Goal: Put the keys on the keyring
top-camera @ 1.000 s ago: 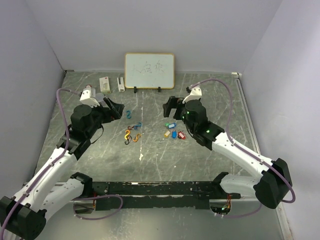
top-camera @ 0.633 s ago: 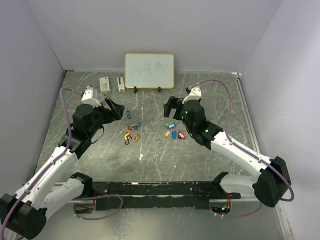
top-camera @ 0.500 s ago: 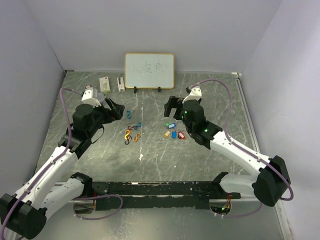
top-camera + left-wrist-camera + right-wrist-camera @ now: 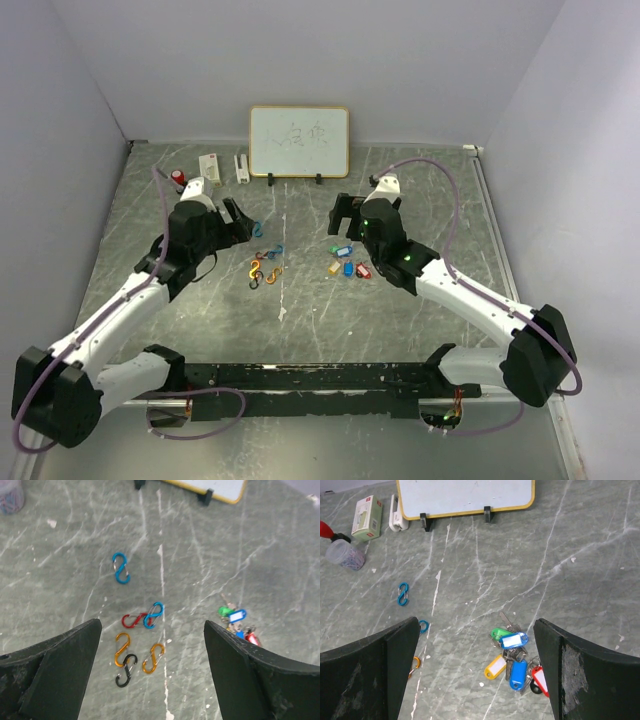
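The keys (image 4: 348,262) lie in a heap on the grey table, with green, blue, yellow and red tags (image 4: 517,657); in the left wrist view the keys (image 4: 237,622) sit at the right. Several S-shaped clips (image 4: 265,268) lie left of them: a lone blue one (image 4: 120,568), a red and blue pair (image 4: 142,618), two orange ones and a black one (image 4: 126,670). No keyring apart from these clips shows. My left gripper (image 4: 238,220) (image 4: 151,625) hangs open above the clips. My right gripper (image 4: 342,215) (image 4: 475,621) hangs open just behind the keys, empty.
A small whiteboard (image 4: 299,141) stands at the back. Left of it are a small box (image 4: 210,165), a white stapler-like thing (image 4: 242,166), a red-capped item (image 4: 178,178) and a clear jar (image 4: 343,555). A black rail (image 4: 310,378) runs along the near edge.
My left arm has swung forward and to the right, bringing its gripper closer to the clips and uncovering the red-capped item. The right arm has barely moved. Both grippers stay open.
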Tool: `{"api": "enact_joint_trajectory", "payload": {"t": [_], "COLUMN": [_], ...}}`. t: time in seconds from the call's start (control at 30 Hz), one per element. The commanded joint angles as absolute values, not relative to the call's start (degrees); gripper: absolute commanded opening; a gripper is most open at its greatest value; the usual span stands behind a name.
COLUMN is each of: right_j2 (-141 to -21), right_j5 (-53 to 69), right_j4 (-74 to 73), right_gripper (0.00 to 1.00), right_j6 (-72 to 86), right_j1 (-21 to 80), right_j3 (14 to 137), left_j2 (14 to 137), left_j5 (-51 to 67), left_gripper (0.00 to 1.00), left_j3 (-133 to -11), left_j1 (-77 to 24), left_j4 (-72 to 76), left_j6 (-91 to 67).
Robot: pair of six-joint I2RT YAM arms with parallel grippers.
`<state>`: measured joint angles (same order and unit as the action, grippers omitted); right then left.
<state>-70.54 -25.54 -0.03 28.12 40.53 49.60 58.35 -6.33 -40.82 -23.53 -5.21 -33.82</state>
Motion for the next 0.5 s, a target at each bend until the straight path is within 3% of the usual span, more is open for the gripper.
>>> {"api": "enact_joint_trajectory", "payload": {"t": [0.0,0.47], "right_j2": [-70.6,-71.5], "right_j5": [-27.9,-27.4], "right_j4": [-2.5,-1.6], "right_gripper": [1.0,1.0], "right_j6": [29.0,28.6], "right_j1": [40.9,40.8], "right_j3": [52.4,51.8], "left_j2": [62.5,84.1], "left_j5": [-8.1,-17.2], "left_gripper": [0.95,0.94], "left_j3": [-43.5,-53.1], "left_j1": [-24.1,-26.3], "left_j4": [-6.7,-5.0], "left_j6": [-33.6,-29.9]}}
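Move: The blue carabiner lying by itself is about 8 cm ahead of the left gripper, in line with it and some 18 cm below. At the same depth, the crossed red and blue carabiners lie 1 cm ahead and 4 cm to the right; the gold one is 3 cm back with no sideways offset, and the orange one 4 cm back and 4 cm right. From the right gripper the lone blue carabiner is about 19 cm left, 6 cm ahead and 20 cm down. Bring the left gripper down and forward towards the lone blue carabiner, sinking about 7 cm, steeply at first, then swinging more and more forward for some 5 cm in all. Meanwhile tip the fingers about 10 degrees further down and roll the gripper's left side up by as much. Keep the jaws wide open, stopping short of any touch. ##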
